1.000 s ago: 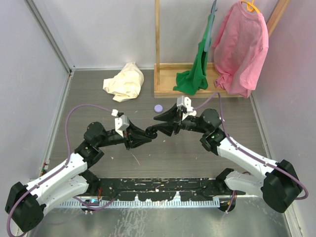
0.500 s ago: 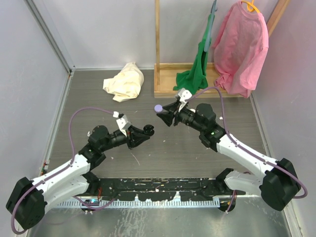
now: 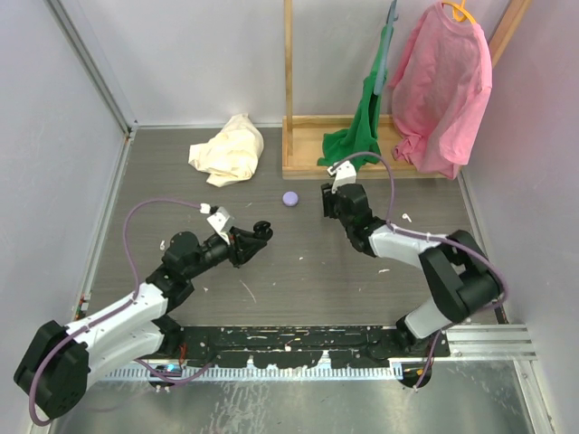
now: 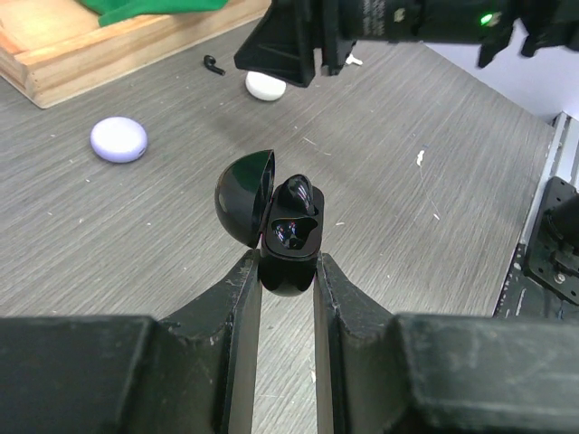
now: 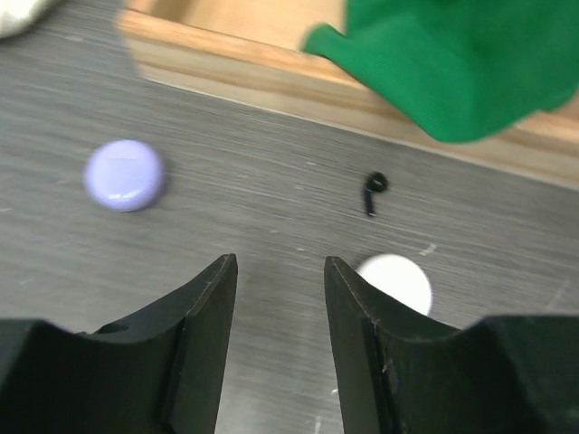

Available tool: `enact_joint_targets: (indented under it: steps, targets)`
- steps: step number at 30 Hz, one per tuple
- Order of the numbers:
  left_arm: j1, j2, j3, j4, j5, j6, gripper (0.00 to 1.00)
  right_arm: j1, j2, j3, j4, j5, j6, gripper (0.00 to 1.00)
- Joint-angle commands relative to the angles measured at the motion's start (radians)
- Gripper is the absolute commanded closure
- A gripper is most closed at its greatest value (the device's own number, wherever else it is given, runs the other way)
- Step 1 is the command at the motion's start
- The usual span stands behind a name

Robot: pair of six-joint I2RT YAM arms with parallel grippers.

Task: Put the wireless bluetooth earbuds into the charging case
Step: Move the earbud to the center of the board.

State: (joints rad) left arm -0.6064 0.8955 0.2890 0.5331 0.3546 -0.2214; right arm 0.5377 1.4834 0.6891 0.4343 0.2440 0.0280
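Observation:
My left gripper is shut on the black charging case, holding it a little above the table with its lid swung open. One black earbud sits in the case. A second black earbud lies loose on the table near the wooden base, also seen in the left wrist view as the loose earbud. My right gripper hangs open above the table short of that earbud, with nothing between its fingers. From above, the case is left of centre and the right gripper is near the rack.
A purple disc and a white round object lie on the table by the loose earbud. Behind stands a wooden rack with a green cloth and a pink garment. A cream cloth lies at back left.
My right gripper has drawn away from the case, back and to the right toward the rack. My left gripper has pulled slightly left, still holding the open case.

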Motion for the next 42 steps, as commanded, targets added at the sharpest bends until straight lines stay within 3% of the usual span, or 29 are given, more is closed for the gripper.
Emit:
enact_joint_targets:
  steps: [1, 13, 21, 32, 37, 42]
  targets:
    - [0.005, -0.045, 0.000, 0.057, -0.049, 0.012, 1.00, -0.047, 0.102, 0.079, 0.119, 0.179, 0.036, 0.51]
    - [0.005, -0.061, -0.002, 0.037, -0.042, 0.019, 1.00, -0.118, 0.389, 0.253, 0.134, 0.262, 0.116, 0.58]
    - [0.005, -0.062, -0.001, 0.042, -0.024, 0.014, 1.00, -0.143, 0.460, 0.314, 0.093, 0.217, 0.163, 0.61]
    - [0.005, -0.068, -0.002, 0.041, -0.023, 0.012, 1.00, -0.152, 0.516, 0.438, -0.160, 0.182, 0.248, 0.68]
    - [0.005, -0.069, -0.003, 0.039, -0.022, 0.012, 1.00, -0.152, 0.512, 0.439, -0.228, 0.165, 0.277, 0.70]
    - [0.005, -0.073, -0.004, 0.040, -0.022, 0.012, 1.00, -0.151, 0.500, 0.411, -0.242, 0.133, 0.286, 0.78]
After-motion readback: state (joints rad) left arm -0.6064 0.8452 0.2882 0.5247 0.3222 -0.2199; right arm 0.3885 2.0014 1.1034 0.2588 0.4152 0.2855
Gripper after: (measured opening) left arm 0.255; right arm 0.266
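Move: The earbud I want lies roughly 10 cm ahead of my right hand, 5 cm to its right and 10 cm below. The white disc stands about 6 cm nearer than the earbud and 2 cm farther right, the purple disc some 15 cm left of the earbud and 3 cm nearer, and the wooden tray's front edge runs about 5 cm beyond it. From my left hand, which holds the black case, the earbud is around 26 cm ahead, 20 cm right and 16 cm below. I swoop my empty right hand forward about 10 cm and down nearly as much, drifting 5 cm right, until the fingertips straddle the earbud just short of the tray. On the way I turn the wrist some 25 degrees clockwise, late on tip it slightly further down, and narrow the half-open fingers until they pinch the earbud's round head. ##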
